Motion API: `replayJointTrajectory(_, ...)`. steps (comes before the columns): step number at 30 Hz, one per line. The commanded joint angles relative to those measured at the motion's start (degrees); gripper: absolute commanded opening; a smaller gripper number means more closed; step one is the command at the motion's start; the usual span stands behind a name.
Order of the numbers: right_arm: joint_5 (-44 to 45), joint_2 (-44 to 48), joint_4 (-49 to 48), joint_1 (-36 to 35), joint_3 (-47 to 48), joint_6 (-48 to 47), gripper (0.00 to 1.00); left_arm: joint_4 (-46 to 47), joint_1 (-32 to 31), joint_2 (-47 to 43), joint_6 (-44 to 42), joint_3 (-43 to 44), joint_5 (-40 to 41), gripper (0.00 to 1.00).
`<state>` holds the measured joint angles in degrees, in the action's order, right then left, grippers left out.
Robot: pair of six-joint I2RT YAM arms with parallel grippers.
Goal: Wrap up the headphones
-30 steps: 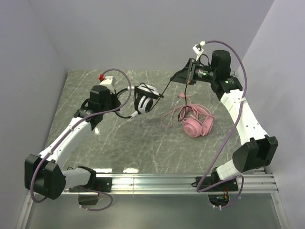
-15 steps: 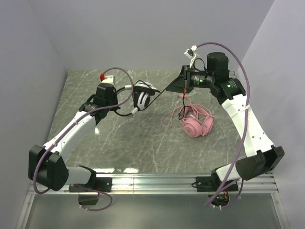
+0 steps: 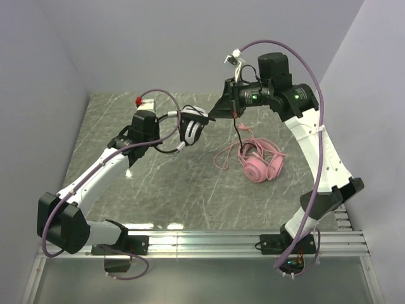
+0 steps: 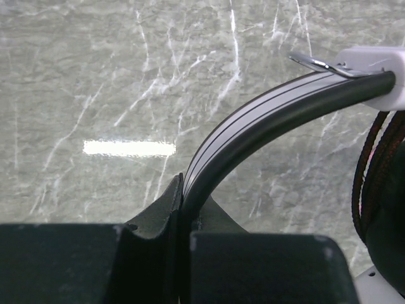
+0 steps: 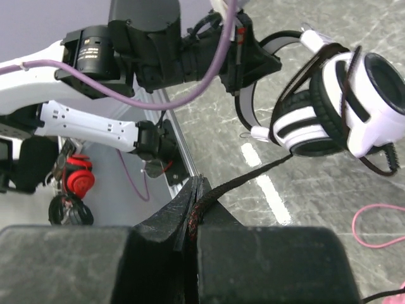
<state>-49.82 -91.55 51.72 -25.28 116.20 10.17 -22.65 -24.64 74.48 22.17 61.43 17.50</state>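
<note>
The black-and-white headphones (image 3: 192,126) hang above the table's back middle. My left gripper (image 3: 163,134) is shut on their headband (image 4: 272,120). In the left wrist view the band rises from between the left gripper's (image 4: 190,196) jaws to a white ear cup joint. My right gripper (image 3: 215,114) is shut on the black braided cable (image 5: 253,174), close to the right of the ear cups (image 5: 342,107). The cable runs taut from the cup into the right gripper's (image 5: 199,190) jaws, and the rest hangs down to the table. The pink headphones (image 3: 256,163) lie on the table with their pink cable looped beside them.
Grey walls close in on the left, back and right of the marble table (image 3: 190,196). A metal rail (image 3: 240,240) carrying the arm bases runs along the near edge. My right arm (image 3: 316,145) arches over the pink headset.
My right gripper has moved left and up along the black cable, closer to the ear cups. My left gripper has carried the headset slightly right and turned it.
</note>
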Motion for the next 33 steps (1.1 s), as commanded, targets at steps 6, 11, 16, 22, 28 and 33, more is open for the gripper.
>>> replayJointTrajectory(6, -4.57, -5.83, 4.7, -0.3, 12.47, -3.5, 0.02, 5.16, -5.15, -3.98, -10.47, -1.92, 5.27, 0.0)
replayJointTrajectory(11, -5.46, -7.24, 3.03, -0.65, 12.03, -2.09, 0.02, 7.18, -10.07, -4.69, -17.51, -3.33, 7.46, 0.0)
replayJointTrajectory(16, -4.93, -7.77, 3.03, -0.74, 11.33, -2.35, 0.02, 8.06, -13.67, -5.3, -25.47, -5.08, 4.4, 0.0)
replayJointTrajectory(22, -4.41, -8.65, 3.47, 0.75, 10.71, -3.32, 0.01, 10.09, -16.22, -12.16, -35.51, -11.32, -5.09, 0.0)
replayJointTrajectory(28, -3.18, -7.68, 1.19, 3.83, 4.74, -2.27, 0.01, 8.86, -17.1, -15.94, -38.61, -13.53, -9.94, 0.0)
replayJointTrajectory(33, -4.93, -6.71, -3.37, 6.03, -0.35, -0.86, 0.01, 10.17, -17.1, -18.93, -39.22, -14.58, -24.24, 0.0)
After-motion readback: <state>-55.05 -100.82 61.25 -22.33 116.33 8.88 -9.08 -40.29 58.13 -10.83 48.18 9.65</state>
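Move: The left hand already holds the headband of the white headphones. Their earcups lie about 12 cm to its right and 3 cm ahead, roughly level with it. The right hand, pinching the black cord high up, has those earcups some 12 cm ahead, 6 cm to its left and 20 cm below. From the right hand, the pink headphones lie on the table about 14 cm ahead, 24 cm to the right and 38 cm lower. Keeping its pinch on the headband, the left hand swings the earcups in beneath the right hand: it travels about 10 cm right and back, rising a little, while turning clockwise nearly 40 degrees and tipping up. The right hand keeps the cord pinched, eases slightly left and forward, then sinks some 7 cm towards the earcups, rolling about its fingers' line. ##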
